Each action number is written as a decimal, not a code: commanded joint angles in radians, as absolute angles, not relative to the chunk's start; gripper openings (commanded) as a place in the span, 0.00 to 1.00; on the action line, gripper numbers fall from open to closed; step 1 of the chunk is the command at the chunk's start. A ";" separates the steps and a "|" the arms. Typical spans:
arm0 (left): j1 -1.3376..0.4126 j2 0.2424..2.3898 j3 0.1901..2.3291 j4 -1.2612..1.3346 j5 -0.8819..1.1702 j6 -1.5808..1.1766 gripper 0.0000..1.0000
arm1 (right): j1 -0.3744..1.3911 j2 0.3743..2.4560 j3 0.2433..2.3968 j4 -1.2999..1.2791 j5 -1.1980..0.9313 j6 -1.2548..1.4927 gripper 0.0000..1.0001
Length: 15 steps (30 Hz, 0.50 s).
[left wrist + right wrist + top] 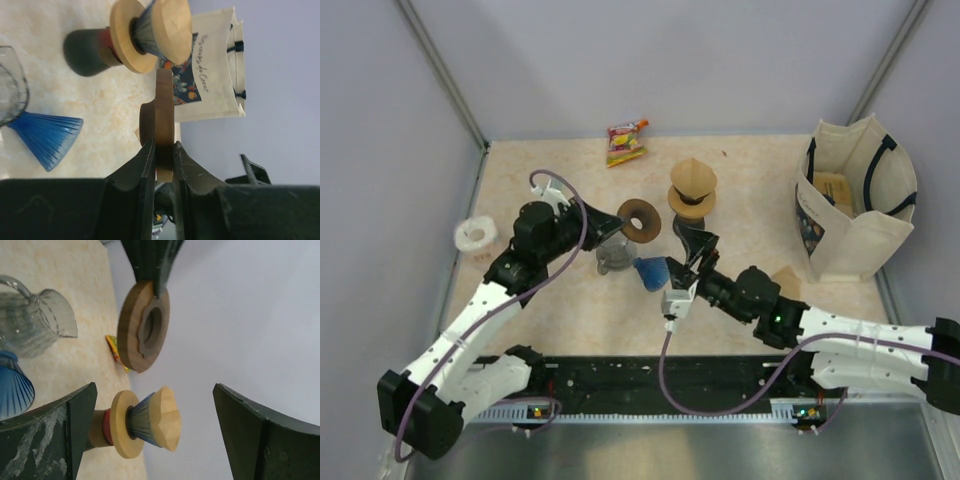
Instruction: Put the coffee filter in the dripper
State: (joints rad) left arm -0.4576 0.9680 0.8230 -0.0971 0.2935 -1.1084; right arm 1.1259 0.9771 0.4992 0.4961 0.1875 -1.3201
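A tan paper coffee filter (693, 177) sits on top of a blue fluted dripper (142, 421) that stands in a light wooden ring (121, 424) on a red and brown base. My right gripper (696, 243) is open just in front of this stack. In the right wrist view the filter (169, 418) shows between the wide-apart fingers, untouched. My left gripper (163, 146) is shut on a dark wooden ring (164, 112), held on edge above the table to the left of the stack. A second blue fluted cone (652, 272) lies on the table.
A glass carafe (613, 256) stands beside the lying blue cone. A cream tote bag (855, 200) stands at the right, with a small tan piece (785, 283) in front of it. A snack packet (626, 142) lies at the back and a white tape roll (474, 235) at the left.
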 commanded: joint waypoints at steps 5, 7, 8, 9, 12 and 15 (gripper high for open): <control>-0.289 0.914 0.730 -0.023 0.281 -1.039 0.00 | 1.141 0.827 0.606 0.415 0.457 -0.400 0.99; -0.256 0.911 0.690 0.021 0.278 -1.035 0.00 | 1.141 0.810 0.632 0.313 0.517 -0.309 0.99; -0.239 0.913 0.677 0.040 0.293 -1.035 0.00 | 1.140 0.801 0.637 0.278 0.532 -0.273 0.99; -0.230 0.913 0.667 0.051 0.307 -1.037 0.00 | 1.140 0.787 0.634 0.266 0.563 -0.237 0.99; -0.218 0.920 0.653 0.068 0.318 -1.037 0.00 | 1.140 0.735 0.606 0.239 0.641 -0.135 0.99; -0.206 0.925 0.634 0.069 0.296 -1.028 0.00 | 1.141 0.648 0.552 0.256 0.721 -0.056 0.99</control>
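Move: The left hand already holds the dark wooden ring; the glass carafe it is bound for stands about 7 cm ahead, 2 cm left and 20 cm below. The blue dripper lies roughly 9 cm to the hand's right, 1 cm ahead, 23 cm below; the red-topped server some 16 cm ahead, 20 cm right. From the open, empty right hand the carafe is about 12 cm ahead, 16 cm left, 19 cm below. Left hand carries dark ring about 7 cm left and down towards carafe; open right hand swings rightward, turning. ##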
